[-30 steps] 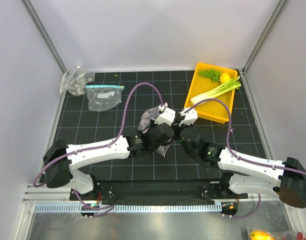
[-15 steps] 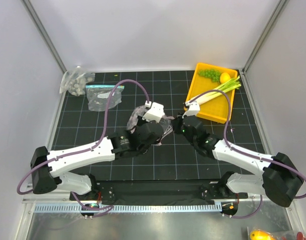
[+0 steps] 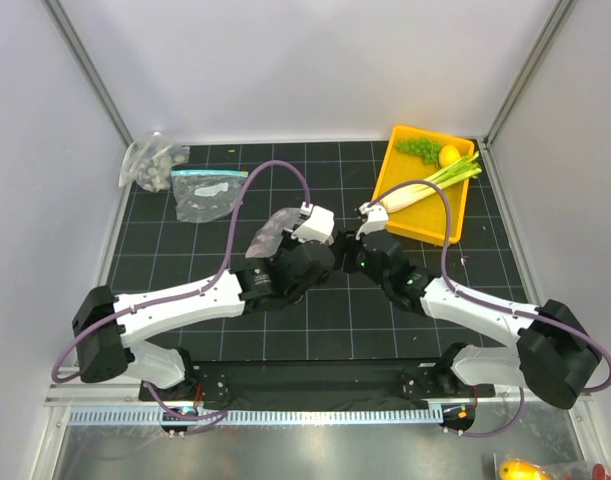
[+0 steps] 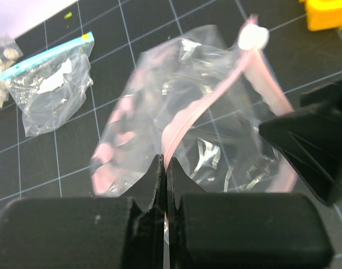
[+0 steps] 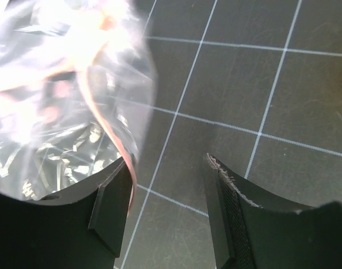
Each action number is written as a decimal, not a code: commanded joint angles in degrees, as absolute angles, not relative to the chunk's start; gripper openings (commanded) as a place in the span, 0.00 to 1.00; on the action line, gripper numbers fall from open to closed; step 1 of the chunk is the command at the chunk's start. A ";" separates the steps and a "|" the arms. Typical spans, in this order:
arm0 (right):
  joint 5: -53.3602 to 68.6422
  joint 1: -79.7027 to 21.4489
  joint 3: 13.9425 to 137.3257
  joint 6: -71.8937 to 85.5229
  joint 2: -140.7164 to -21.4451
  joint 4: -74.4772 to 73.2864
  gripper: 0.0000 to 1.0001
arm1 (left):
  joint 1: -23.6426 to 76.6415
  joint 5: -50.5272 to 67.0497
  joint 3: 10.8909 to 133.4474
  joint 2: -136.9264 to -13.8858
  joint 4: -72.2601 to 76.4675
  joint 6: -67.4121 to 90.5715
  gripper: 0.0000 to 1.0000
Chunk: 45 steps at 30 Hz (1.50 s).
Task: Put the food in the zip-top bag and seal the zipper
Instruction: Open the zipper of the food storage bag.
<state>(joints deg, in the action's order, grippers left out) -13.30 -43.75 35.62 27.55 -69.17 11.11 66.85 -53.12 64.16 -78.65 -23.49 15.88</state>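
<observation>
The zip-top bag [image 4: 204, 106], clear with pink dots, hangs crumpled from my left gripper [image 4: 165, 165], which is shut on its pink zipper [image 4: 184, 120]. My right gripper [image 5: 168, 190] is open just right of the bag. The zipper strip [image 5: 123, 154] rests against its left finger [image 5: 112, 210], and only mat shows between the fingers. The food lies in the yellow tray [image 3: 397, 166] at the back right: the leek [image 3: 430, 183], the lemon [image 3: 449, 155] and the grapes [image 3: 417, 148]. Both grippers meet at the middle of the mat [image 3: 185, 260].
A clear bag with a light-blue zipper [image 3: 207, 192] and a small bunched dotted bag [image 3: 150, 165] lie at the back left. Grey walls close in the mat on three sides. My right gripper's black finger [image 4: 313, 145] shows beside the bag in the left wrist view.
My right gripper has opened and let go of the bag's zipper. My left gripper, still shut on the strip, has shifted the bag left and a little further back.
</observation>
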 commanded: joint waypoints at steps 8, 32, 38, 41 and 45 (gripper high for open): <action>-9.49 -43.59 38.67 26.54 -71.28 13.10 0.56 | 61.79 -44.75 63.02 -77.96 -19.69 18.01 0.00; -4.13 -43.59 40.08 24.87 -72.24 13.89 0.01 | 59.15 -34.72 57.83 -71.98 -15.03 17.75 0.01; -2.46 -43.59 40.87 24.70 -73.47 13.98 0.01 | 59.15 -33.49 57.22 -71.10 -14.15 16.96 0.20; -2.02 -43.51 41.13 24.70 -74.09 14.15 0.01 | 59.15 -33.66 57.30 -71.19 -14.33 16.44 0.32; -1.67 -43.59 40.78 24.70 -73.04 14.50 0.01 | 59.15 -34.71 57.57 -71.63 -14.94 16.08 0.33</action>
<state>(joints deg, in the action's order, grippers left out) -2.59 -43.75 38.89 25.56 -73.97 11.97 59.13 -33.87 57.21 -72.69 -16.99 17.06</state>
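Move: The left hand already pinches the bag's left zipper lip. The right hand, its fingers apart, has the right lip beside its left fingertip, some 2 cm to the left and 1 cm back of its middle, at its own height; from the left hand that spot is about 7 cm right, 2 cm ahead and 7 cm lower. The yellow tray's middle is roughly 23 cm ahead and 27 cm right of the right hand; the blue-topped bag lies about 24 cm ahead and 23 cm left of the left hand. The right hand eases left and slightly down onto the right lip, shuts its fingers to pinch the strip, then keeps going left towards the left hand, about 3.5 cm in all, swinging some 10 degrees counter-clockwise. Still pinching the left lip, the left hand dips about 3 cm and a little forward while its fingers tip downward and roll right side up, then draws back and rises about a centimetre and parts its fingers a third of the way. ##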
